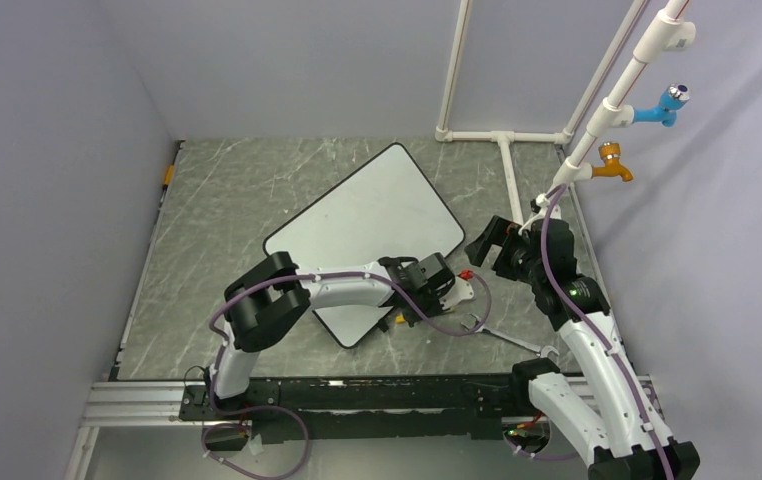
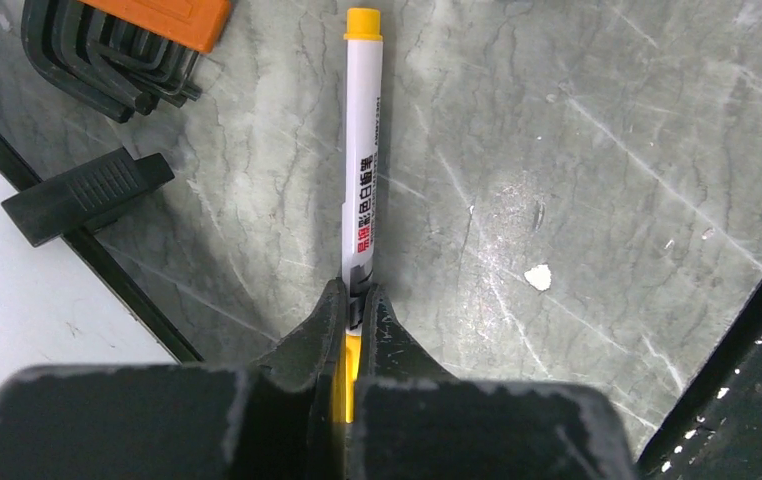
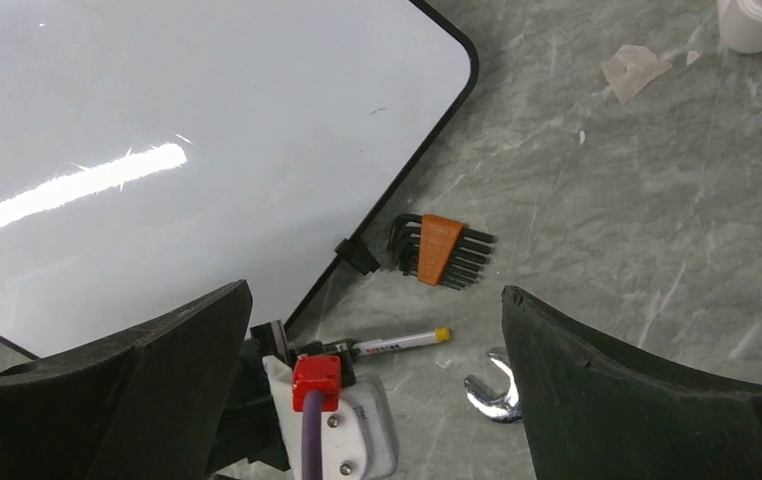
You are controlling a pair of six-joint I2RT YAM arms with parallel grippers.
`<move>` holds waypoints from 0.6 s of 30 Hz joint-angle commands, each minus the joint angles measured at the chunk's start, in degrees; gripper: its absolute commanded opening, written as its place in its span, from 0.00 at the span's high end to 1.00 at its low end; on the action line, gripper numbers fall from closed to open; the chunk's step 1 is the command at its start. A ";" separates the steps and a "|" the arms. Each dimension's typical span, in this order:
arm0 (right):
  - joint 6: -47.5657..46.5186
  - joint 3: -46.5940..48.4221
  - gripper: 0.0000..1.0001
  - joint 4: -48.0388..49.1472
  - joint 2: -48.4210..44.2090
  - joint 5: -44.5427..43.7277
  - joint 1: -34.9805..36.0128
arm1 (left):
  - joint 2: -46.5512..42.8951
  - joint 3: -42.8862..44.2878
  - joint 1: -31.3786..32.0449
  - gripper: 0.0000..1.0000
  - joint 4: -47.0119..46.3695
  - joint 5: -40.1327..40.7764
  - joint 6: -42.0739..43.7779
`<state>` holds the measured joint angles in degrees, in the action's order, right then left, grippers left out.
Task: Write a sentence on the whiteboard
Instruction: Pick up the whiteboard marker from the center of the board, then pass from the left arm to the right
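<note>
The whiteboard (image 1: 367, 225) lies flat and turned at an angle in the middle of the table; its face (image 3: 157, 150) is blank, and no sentence shows on it. My left gripper (image 2: 353, 295) is down beside the board's near right edge, shut on a white marker (image 2: 362, 160) with a yellow end. The marker lies along the table, pointing away from the fingers (image 3: 397, 343). My right gripper (image 3: 377, 290) hangs above this spot, open wide and holding nothing. Seen from above, it (image 1: 492, 245) is just right of the board.
An orange-handled hex key set (image 3: 440, 250) and a small black piece (image 3: 357, 255) lie against the board's edge. A steel wrench (image 3: 492, 395) rests near the marker's tip. A scrap of tape (image 3: 632, 68) lies farther off. White pipes with taps (image 1: 607, 150) stand at the back right.
</note>
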<state>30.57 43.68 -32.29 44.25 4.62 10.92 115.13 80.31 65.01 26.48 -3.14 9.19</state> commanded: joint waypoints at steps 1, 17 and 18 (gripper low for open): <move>-0.91 3.74 0.00 -1.72 -0.86 -2.37 0.15 | -4.34 -1.83 0.11 1.00 -3.54 -3.33 -0.40; -1.25 9.50 0.00 1.22 -2.10 14.06 0.08 | -26.71 -5.78 -2.51 1.00 -2.43 -8.11 1.53; -0.95 9.65 0.00 1.82 -2.12 15.60 0.15 | -28.23 -6.51 -3.18 1.00 -2.79 -8.77 1.47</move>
<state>29.54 49.76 -33.71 42.63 12.95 10.92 92.38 76.07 63.96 24.25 -9.30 9.89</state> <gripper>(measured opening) 0.994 0.034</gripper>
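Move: The marker is already pinched in the left fingers just above the table. From that hand, the whiteboard's middle lies about 16 cm ahead and 10 cm to the left, at nearly the same height. The hex key set is some 7 cm ahead and 8 cm right; the wrench's middle is about 6 cm back and 23 cm right. From the right hand, the whiteboard's middle is roughly 10 cm ahead, 28 cm left and 18 cm below. Still pinching the marker, the left hand lifts about 15 cm, tilting 20 degrees; the right hand rises 5 cm. ##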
